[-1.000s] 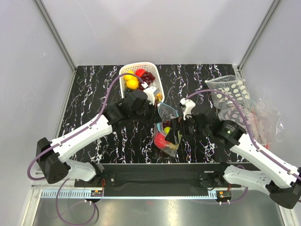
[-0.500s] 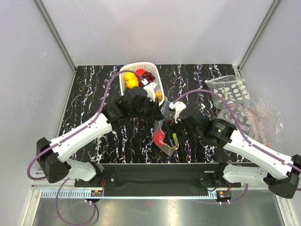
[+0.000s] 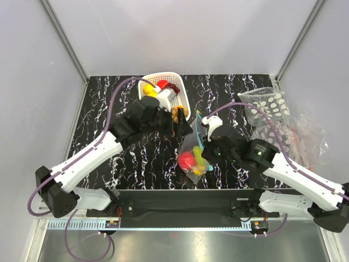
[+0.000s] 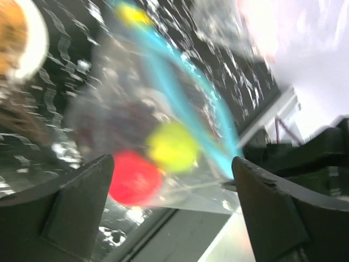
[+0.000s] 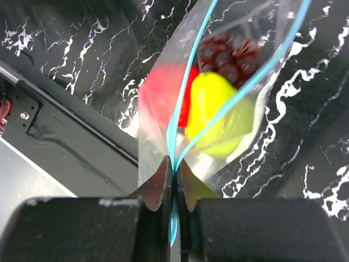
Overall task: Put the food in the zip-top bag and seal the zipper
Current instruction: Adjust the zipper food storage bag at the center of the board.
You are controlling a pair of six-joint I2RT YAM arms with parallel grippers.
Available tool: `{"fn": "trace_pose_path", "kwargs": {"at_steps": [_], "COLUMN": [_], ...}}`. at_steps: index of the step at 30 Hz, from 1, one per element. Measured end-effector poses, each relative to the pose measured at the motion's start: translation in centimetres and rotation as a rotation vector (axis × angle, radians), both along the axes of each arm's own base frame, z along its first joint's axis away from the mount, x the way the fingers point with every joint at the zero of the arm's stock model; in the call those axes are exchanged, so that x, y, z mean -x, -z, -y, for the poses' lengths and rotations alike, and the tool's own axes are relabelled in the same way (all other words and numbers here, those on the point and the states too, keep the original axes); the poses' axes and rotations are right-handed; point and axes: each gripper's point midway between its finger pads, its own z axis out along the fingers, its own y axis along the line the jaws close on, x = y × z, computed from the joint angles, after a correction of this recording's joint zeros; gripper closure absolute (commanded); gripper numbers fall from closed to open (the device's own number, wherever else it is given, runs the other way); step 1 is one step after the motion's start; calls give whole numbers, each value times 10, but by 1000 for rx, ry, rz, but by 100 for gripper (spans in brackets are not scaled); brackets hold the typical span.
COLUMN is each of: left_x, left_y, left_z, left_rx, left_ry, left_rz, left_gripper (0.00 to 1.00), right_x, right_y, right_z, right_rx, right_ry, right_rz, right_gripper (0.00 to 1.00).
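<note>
The clear zip-top bag (image 3: 192,143) hangs over the table's front middle, holding a red apple (image 3: 187,159), a yellow-green fruit (image 3: 199,158) and dark grapes (image 5: 229,54). My right gripper (image 5: 175,176) is shut on the teal zipper (image 5: 173,125) at one end of the bag's mouth; beyond the jaws the two strips spread apart. In the top view the right gripper (image 3: 203,143) sits at the bag's upper right. My left gripper (image 3: 180,123) stands open just left of the bag, touching nothing. Its blurred wrist view shows the bag (image 4: 136,125) and zipper (image 4: 180,93) ahead of the fingers (image 4: 82,207).
A white slotted basket (image 3: 184,98) with more toy fruit stands behind the left gripper. A clear bag patterned with white ovals (image 3: 267,109) and a heap of clear bags (image 3: 305,136) lie at the right. A black rail (image 3: 185,199) runs along the table's near edge.
My left gripper let go of the bag, opened and drew back toward the basket. My right gripper moved in and shut on the zipper. The bag shifted slightly right.
</note>
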Motion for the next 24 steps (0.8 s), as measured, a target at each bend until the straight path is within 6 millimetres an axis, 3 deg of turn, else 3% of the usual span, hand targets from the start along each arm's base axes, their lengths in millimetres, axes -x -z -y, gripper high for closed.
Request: {"fn": "trace_pose_path", "kwargs": {"at_steps": [5, 8, 11, 21, 24], "left_x": [-34, -48, -54, -46, -48], "left_y": [-23, -30, -26, -21, -22], "left_z": [-48, -61, -58, -30, -21], "left_rx": [60, 100, 143, 204, 226], "left_ry": [-131, -157, -115, 194, 269], "left_rz": [62, 102, 147, 424, 495], "left_gripper": [1, 1, 1, 1, 8], "right_x": [12, 18, 26, 43, 43], "right_y": [-10, -10, -8, -14, -11], "right_z": [18, 25, 28, 40, 40], "right_rx": [-28, -24, -37, -90, -73], "right_ry": [30, 35, 19, -10, -10], "right_rz": [-5, -24, -41, -43, -54], "right_gripper": [94, 94, 93, 96, 96]}}
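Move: The open left hand's next hold, the bag's yellow zipper slider, lies about 6 cm ahead, 3 cm to its right and 4 cm lower; the red apple in the bag is some 11 cm back, 1 cm left and 15 cm below, and the fruit basket 13 cm ahead, 12 cm left, 18 cm below. The right hand already pinches the zipper's near end: from it the slider lies 15 cm ahead and 3 cm left, level; the apple 7 cm left, 1 cm back, 10 cm below. Open left hand swings 8 cm left-forward, then rightward, fingers levelling; right draws the pinched bag 6 cm back-right. ##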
